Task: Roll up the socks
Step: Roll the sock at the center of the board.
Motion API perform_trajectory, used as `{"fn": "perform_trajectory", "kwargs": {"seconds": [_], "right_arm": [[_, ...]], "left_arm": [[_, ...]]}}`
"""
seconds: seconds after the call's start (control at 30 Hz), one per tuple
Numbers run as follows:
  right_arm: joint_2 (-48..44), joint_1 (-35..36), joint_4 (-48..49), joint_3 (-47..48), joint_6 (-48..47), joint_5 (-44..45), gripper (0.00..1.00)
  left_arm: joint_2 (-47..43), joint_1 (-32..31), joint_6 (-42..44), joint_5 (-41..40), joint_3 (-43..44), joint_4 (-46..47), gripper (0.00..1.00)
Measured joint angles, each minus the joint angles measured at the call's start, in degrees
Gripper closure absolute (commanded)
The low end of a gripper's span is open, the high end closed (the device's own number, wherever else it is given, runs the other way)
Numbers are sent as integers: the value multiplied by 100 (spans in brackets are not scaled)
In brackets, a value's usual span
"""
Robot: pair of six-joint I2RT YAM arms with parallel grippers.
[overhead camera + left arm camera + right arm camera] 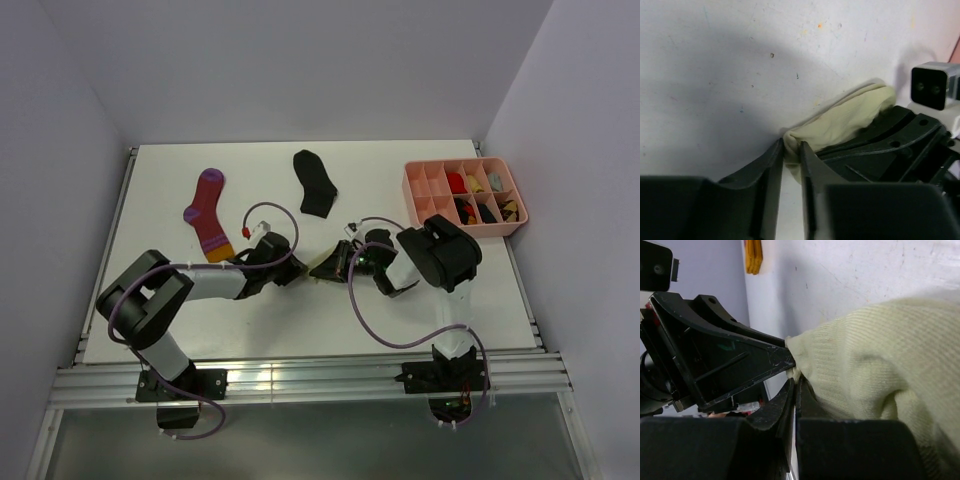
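A small cream sock [845,122] lies bunched on the white table between my two grippers. My left gripper [792,150] has its jaws closed on one end of it, with fabric pinched between the fingertips. From the opposite side, my right gripper [796,382] is shut on another fold of the cream sock [880,370]. In the top view the left gripper [303,272] and right gripper [323,268] meet tip to tip and hide the sock. The magenta striped sock [208,213] lies flat at the back left. A black sock [316,183] lies at the back centre.
A pink compartment tray [409,190] holding several rolled items stands at the back right. The table's edges run along a metal frame on the left, right and near sides. Both arms' cables loop above the near part of the table.
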Motion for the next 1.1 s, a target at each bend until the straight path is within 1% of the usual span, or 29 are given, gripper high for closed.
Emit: {"fn": "perform_trajectory", "kwargs": {"seconds": [0.07, 0.1, 0.13, 0.17, 0.2, 0.23, 0.3, 0.33, 0.43, 0.53, 0.7, 0.8, 0.9, 1.1], "right_arm": [[-107, 0, -267, 2, -162, 59, 94], [-179, 2, -435, 2, -258, 98, 92], [-234, 2, -542, 2, -332, 120, 91], [-323, 2, -697, 4, -439, 160, 88], [-400, 7, -831, 11, -520, 192, 85], [-507, 17, -1051, 35, -651, 254, 78], [-717, 63, -1451, 90, -914, 372, 71], [-874, 105, -1738, 133, -1073, 474, 63], [-1375, 240, -2507, 260, -1580, 844, 53], [-1891, 409, -3320, 382, -2114, 1357, 52], [-2417, 522, -4190, 496, -2649, 2129, 54], [-2411, 522, -4693, 739, -2922, 2616, 55], [-2310, 522, -4948, 1001, -3097, 2909, 56], [-1652, 522, -5215, 1679, -3501, 3281, 57]], "left_arm": [[33, 0, -11, 11, 2, 7, 84], [61, 0, -15, 24, 2, 22, 90], [81, -2, -15, 35, 11, 37, 94], [96, -2, -7, 44, 20, 55, 100], [105, -2, -4, 52, 22, 63, 100], [111, -7, 2, 52, 31, 68, 100], [144, -11, 17, 52, 66, 70, 100], [160, -11, 31, 52, 90, 61, 100], [170, -13, 125, 17, 168, -55, 100], [166, -17, 262, -118, 258, -219, 100], [144, -17, 501, -382, 369, -455, 100], [111, -17, 621, -472, 376, -533, 100], [92, -17, 737, -485, 376, -560, 100], [7, -24, 975, -518, 376, -688, 100]]}}
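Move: The pale sock's middle lies about 5 cm to the left hand's right, 1 cm farther out and just below; its near-left end is between the open left fingertips. From the right hand, its fingers still shut on that same end, the middle is some 3 cm ahead, 3 cm to the right and slightly below. The black sock lies about 24 cm straight ahead of the right hand; the striped sock is 14 cm ahead and 23 cm to the left of the left hand. The pale sock's left end passes from one grip to the other: the left fingers close and pinch it low over the board, then shift only a centimetre or two, forward then left. The right fingers open and let go, rise nearly 3 cm, then swing about 6 cm forward and 3 cm right over the sock, tipping some 40 degrees more downward and sinking again over its outer part, half open. ##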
